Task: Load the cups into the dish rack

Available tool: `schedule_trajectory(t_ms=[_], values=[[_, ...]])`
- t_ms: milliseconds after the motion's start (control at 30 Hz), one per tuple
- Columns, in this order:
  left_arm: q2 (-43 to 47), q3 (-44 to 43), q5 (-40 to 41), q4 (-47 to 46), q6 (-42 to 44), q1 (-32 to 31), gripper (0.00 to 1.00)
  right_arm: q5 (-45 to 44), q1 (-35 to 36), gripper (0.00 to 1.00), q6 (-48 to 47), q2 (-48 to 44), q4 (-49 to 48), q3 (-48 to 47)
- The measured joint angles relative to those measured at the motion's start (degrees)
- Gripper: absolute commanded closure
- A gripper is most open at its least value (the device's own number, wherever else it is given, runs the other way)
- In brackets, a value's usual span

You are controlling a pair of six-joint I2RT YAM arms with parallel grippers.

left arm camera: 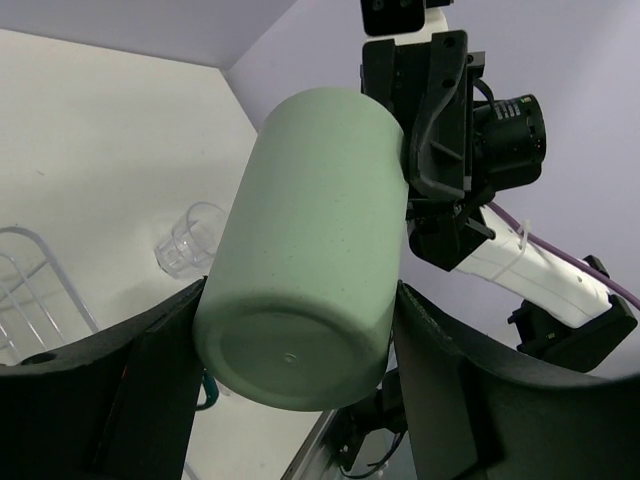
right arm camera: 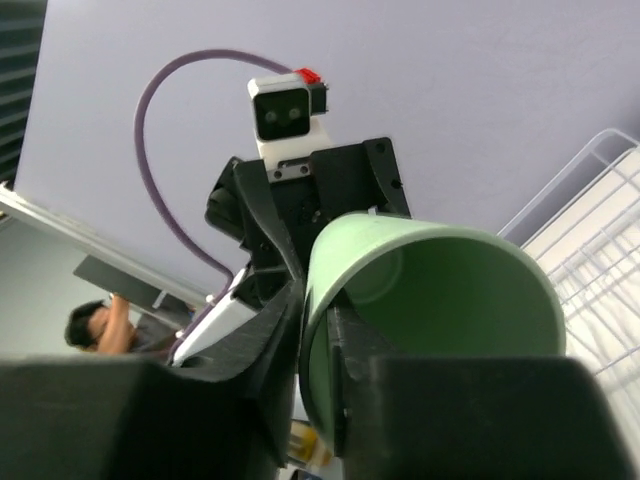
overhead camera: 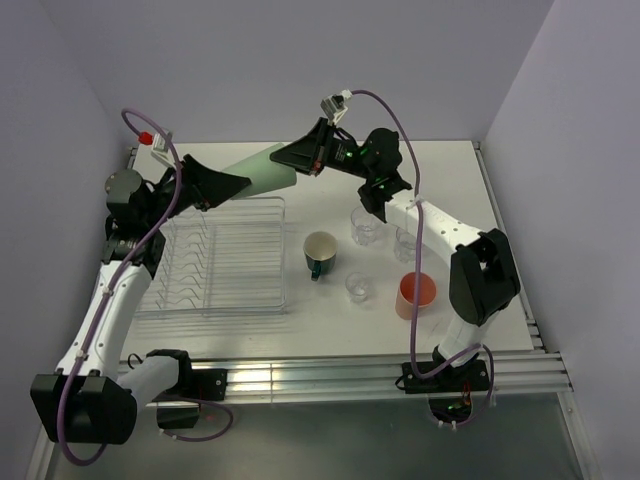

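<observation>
The pale green tumbler hangs on its side above the far end of the dish rack, between both arms. My left gripper is shut on its base end; in the left wrist view the black fingers press both sides of the tumbler. My right gripper straddles the rim with its jaws slightly apart, one finger inside the tumbler and one outside. On the table stand a dark teal mug, a salmon-pink tumbler and three clear glasses.
The rack holds no cups and lies left of centre, under my left arm. The loose cups cluster right of it, below my right arm. Table edges with metal rails run along the front and right side.
</observation>
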State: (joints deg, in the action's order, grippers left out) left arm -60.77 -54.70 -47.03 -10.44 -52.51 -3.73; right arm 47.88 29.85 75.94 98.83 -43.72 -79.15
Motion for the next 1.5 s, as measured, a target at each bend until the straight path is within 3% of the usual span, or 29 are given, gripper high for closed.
schedule_trajectory(t_ms=[133, 233, 800, 1167, 1500], values=[[0.9, -1.2, 0.4, 3.8, 1.8, -0.1, 1.00, -2.3, 0.0, 0.50, -3.4, 0.0, 2.9, 0.1], [1.5, -2.5, 1.5, 7.0, 3.5, -0.1, 1.00, -3.9, 0.0, 0.46, -6.1, -0.7, 5.9, 0.5], [3.0, -9.6, 9.0, 22.7, 11.6, -0.1, 1.00, -17.2, -2.2, 0.43, -16.8, -7.0, 21.3, 4.9], [0.5, -18.8, 24.2, 38.3, 18.4, -0.1, 1.00, -31.6, -3.0, 0.43, -28.0, -12.2, 37.0, 4.1], [-6.8, -20.3, 40.0, 48.8, 22.9, -2.2, 1.00, -40.4, -3.0, 0.42, -35.7, -12.2, 46.1, 3.3]])
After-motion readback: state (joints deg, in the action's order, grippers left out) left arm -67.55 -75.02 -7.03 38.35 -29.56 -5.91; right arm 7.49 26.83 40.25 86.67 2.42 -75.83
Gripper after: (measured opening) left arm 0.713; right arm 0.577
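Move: The dish rack's middle lies about 6 cm ahead of the left gripper, 11 cm to its left and some 30 cm below. The left gripper already holds the base end of the green cup. The mug stands roughly 16 cm to that gripper's right and 5 cm ahead, and the small glass 25 cm right and 4 cm back, both on the table. For the right gripper, still at the rim, the cup's middle is some 5 cm left, 1 cm back and 2 cm lower. Open the right gripper wider to let go of the green cup's rim and draw it clear, right, down and forward by about 10 cm each way, swinging it clockwise. Keep the left grip on the cup's base end; after easing slightly back and up, swing it left, then down towards the rack and a little forward, turning counter-clockwise some 30 degrees while rolling its left side up and tipping the fingers down. ##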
